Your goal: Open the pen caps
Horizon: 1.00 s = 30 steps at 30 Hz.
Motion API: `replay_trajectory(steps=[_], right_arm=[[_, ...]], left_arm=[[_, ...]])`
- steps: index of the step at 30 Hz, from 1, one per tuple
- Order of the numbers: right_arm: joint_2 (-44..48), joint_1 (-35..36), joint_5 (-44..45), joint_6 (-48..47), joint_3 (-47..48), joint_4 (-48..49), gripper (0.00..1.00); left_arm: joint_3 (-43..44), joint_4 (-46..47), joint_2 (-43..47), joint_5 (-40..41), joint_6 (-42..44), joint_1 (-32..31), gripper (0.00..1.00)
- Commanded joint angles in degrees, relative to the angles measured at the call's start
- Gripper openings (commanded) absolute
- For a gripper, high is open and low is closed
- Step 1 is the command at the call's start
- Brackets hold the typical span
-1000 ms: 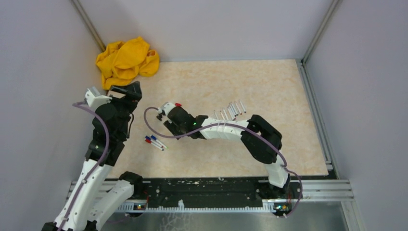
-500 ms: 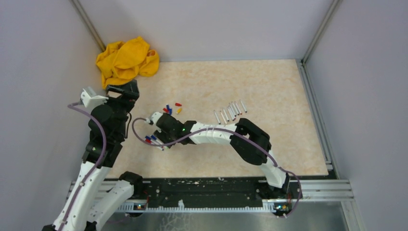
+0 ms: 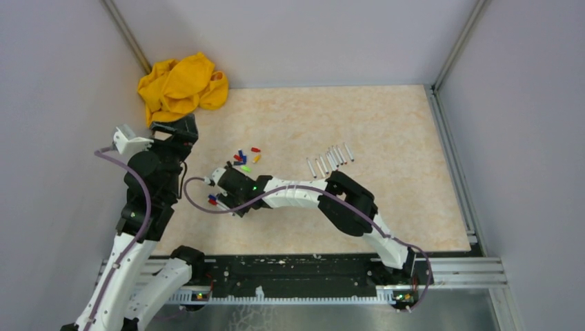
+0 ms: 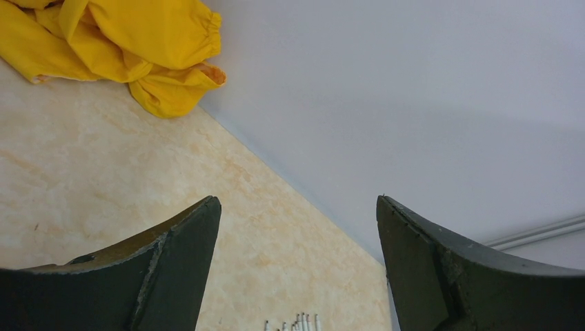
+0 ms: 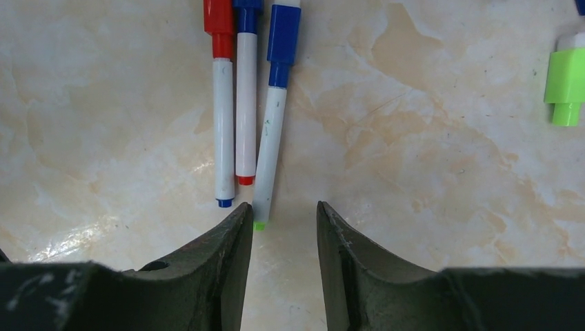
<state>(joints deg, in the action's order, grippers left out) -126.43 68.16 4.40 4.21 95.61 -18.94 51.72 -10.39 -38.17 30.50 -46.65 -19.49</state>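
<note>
Three capped markers lie side by side on the table: one with a red pen cap and two with blue pen caps. My right gripper hovers at their tail ends, open, with one tail tip between its fingers. The rightmost marker's green tail tip sits just off the left finger. A loose green cap lies to the right. From above, the right gripper covers most of the markers. My left gripper is wide open in the air at the left.
Several loose coloured caps lie just beyond the right wrist. A row of uncapped white barrels lies right of centre, also seen as barrels at the bottom of the left wrist view. A crumpled yellow cloth fills the far left corner.
The right arm has swung left and nearer, from over the loose caps to the tails of the three capped markers, its jaws narrowing slightly. The left arm barely moved.
</note>
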Motion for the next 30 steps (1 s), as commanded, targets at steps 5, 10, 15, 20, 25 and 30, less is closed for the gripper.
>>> replay_trajectory(steps=[5, 10, 15, 20, 25, 30], right_arm=[[-1.64, 1.34, -0.37, -0.91, 4.25, -1.14, 0.38], [-2.58, 1.54, -0.20, -1.02, 4.70, -1.56, 0.37], [-3.77, 1.54, 0.80, -1.04, 5.00, -2.14, 0.32], [-5.03, 1.54, 2.18, -0.85, 4.78, -2.65, 0.19], [-2.37, 1.05, 4.50, 0.63, 0.94, -0.52, 0.00], [4.36, -1.95, 2.36, 3.68, -8.20, 6.07, 0.00]], left_arm=[[1.46, 0.03, 0.49, 0.31, 0.79, 0.24, 0.89], [1.04, 0.12, 0.32, 0.17, 0.43, 0.25, 0.89], [0.38, 0.32, 0.11, 0.49, 0.15, 0.26, 0.89], [-0.54, 0.99, -0.29, 1.20, 0.17, 0.24, 0.90], [-1.11, 1.27, -2.05, 2.05, 0.65, 0.28, 0.91], [-1.79, 2.13, -3.70, 2.84, 0.57, 0.24, 0.92]])
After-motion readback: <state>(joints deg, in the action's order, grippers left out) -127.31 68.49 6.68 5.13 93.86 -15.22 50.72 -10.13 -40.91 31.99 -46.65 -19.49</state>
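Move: The pen to be gripped, blue-capped with a green rear end, has its middle about 2 cm ahead, 4 cm left and 2 cm below the right hand. The red-capped pen lies level ahead-wise and 6 cm left, the other blue-capped pen 1 cm ahead and 6 cm left; the loose green cap is some 12 cm straight ahead. From the left hand the target pen is 6 cm back, 10 cm right and far below. Right hand sinks about 1 cm and pinches the barrel near its green end; left hand dips 2 cm. ##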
